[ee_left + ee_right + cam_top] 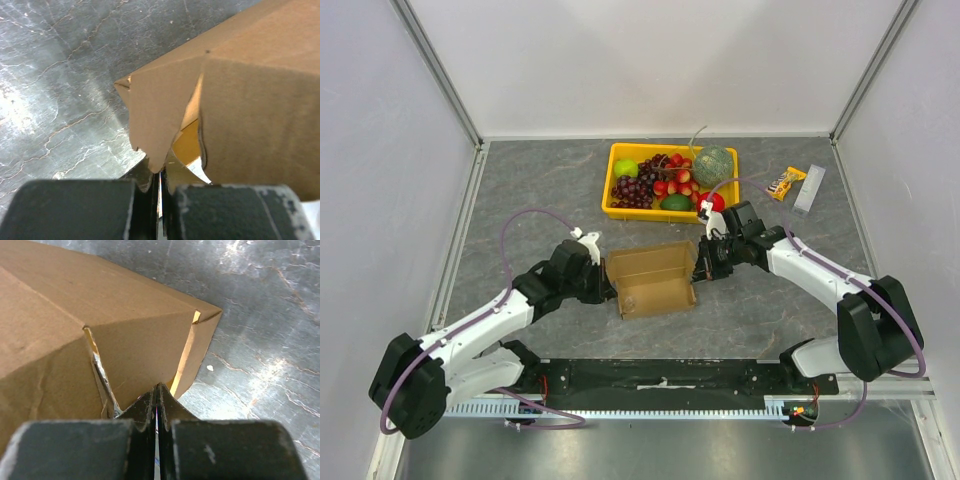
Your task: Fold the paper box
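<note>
The paper box (650, 278) is plain brown cardboard and lies partly folded in the middle of the table, between my two arms. My left gripper (609, 286) is shut at the box's left end. In the left wrist view, a loose end flap (155, 115) hangs down with its tip touching the shut left gripper (159, 175). I see no cardboard pinched between the jaws. My right gripper (700, 268) is shut at the right end. The right wrist view has the right gripper (158, 388) pressed tip-first against the box's end flap (140, 355).
A yellow tray (610, 190) of fruit stands just behind the box. A snack bar (786, 183) and a pale packet (809, 189) lie at the back right. White walls close in the grey table on three sides.
</note>
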Robot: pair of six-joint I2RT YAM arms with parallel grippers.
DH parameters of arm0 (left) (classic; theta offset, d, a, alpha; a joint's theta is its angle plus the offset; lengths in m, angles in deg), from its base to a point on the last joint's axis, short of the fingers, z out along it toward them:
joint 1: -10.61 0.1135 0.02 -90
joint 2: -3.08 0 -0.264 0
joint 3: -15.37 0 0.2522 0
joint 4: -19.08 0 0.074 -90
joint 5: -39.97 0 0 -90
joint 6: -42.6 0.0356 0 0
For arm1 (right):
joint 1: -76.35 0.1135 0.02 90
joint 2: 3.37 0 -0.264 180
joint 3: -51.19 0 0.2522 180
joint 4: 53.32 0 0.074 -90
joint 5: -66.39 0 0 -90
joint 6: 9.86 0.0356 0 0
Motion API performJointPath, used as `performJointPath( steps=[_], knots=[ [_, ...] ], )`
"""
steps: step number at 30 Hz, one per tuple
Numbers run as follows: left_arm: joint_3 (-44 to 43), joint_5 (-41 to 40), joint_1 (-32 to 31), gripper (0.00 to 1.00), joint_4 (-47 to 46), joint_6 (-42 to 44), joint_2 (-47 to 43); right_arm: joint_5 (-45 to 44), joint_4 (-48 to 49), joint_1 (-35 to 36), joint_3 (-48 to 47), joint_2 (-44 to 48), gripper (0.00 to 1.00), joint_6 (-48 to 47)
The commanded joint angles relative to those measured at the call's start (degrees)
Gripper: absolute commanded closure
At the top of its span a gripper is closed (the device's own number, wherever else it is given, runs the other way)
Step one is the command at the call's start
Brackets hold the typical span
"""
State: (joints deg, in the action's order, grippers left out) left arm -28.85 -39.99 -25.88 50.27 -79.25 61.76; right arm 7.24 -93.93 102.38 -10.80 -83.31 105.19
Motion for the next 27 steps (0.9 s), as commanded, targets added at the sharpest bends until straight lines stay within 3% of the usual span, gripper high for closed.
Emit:
performJointPath(
  steps=[1,9,18,27],
  knots=[
    [-1.1,0.1,-1.3,0.98,-4.2,-1.4,0.5,6.5,3.8,0.0,0.7,1.8,0.99,-1.1],
    [-2.0,0.2,-3.8,0.98,-4.1,-2.2,1.3,9.3,4.0,0.1,0.9,2.9,0.99,-0.4],
    [1.1,1.1,-4.1,0.97,3.8,-5.6,-9.4,-17.2,-14.4,0.1,-4.9,9.7,0.98,-0.1],
    [0.2,12.4,-4.1,0.94,2.3,-5.4,-24.2,-33.0,-17.1,-1.0,-10.8,12.4,0.98,3.9]
  ],
)
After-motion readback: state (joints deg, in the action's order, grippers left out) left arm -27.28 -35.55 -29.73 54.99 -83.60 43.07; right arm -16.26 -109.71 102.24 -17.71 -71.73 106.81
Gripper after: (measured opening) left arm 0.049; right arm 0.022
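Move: The left ear of the paper box's raised lid touches the left fingertips, its middle about 3 cm ahead, 1 cm right and 2 cm up. The right ear is mirrored at the right fingertips, about 2 cm ahead, 1 cm left and 2 cm up. From the left hand, the box tray's middle lies level, about 9 cm right and 3 cm below; the lid panel is some 6 cm ahead and 8 cm right; the fruit tray roughly 25 cm ahead and 13 cm right. Press the box's ears inward from both sides with shut fingertips, the left hand going right and the right hand left by barely 2 cm, the right also rising and easing back slightly. Then come free of the ears: lift the left gripper about 6 cm while drawing it back, and swing the right gripper some 8 cm right, also up and forward, its wrist turning clockwise. Keep both grippers closed. ##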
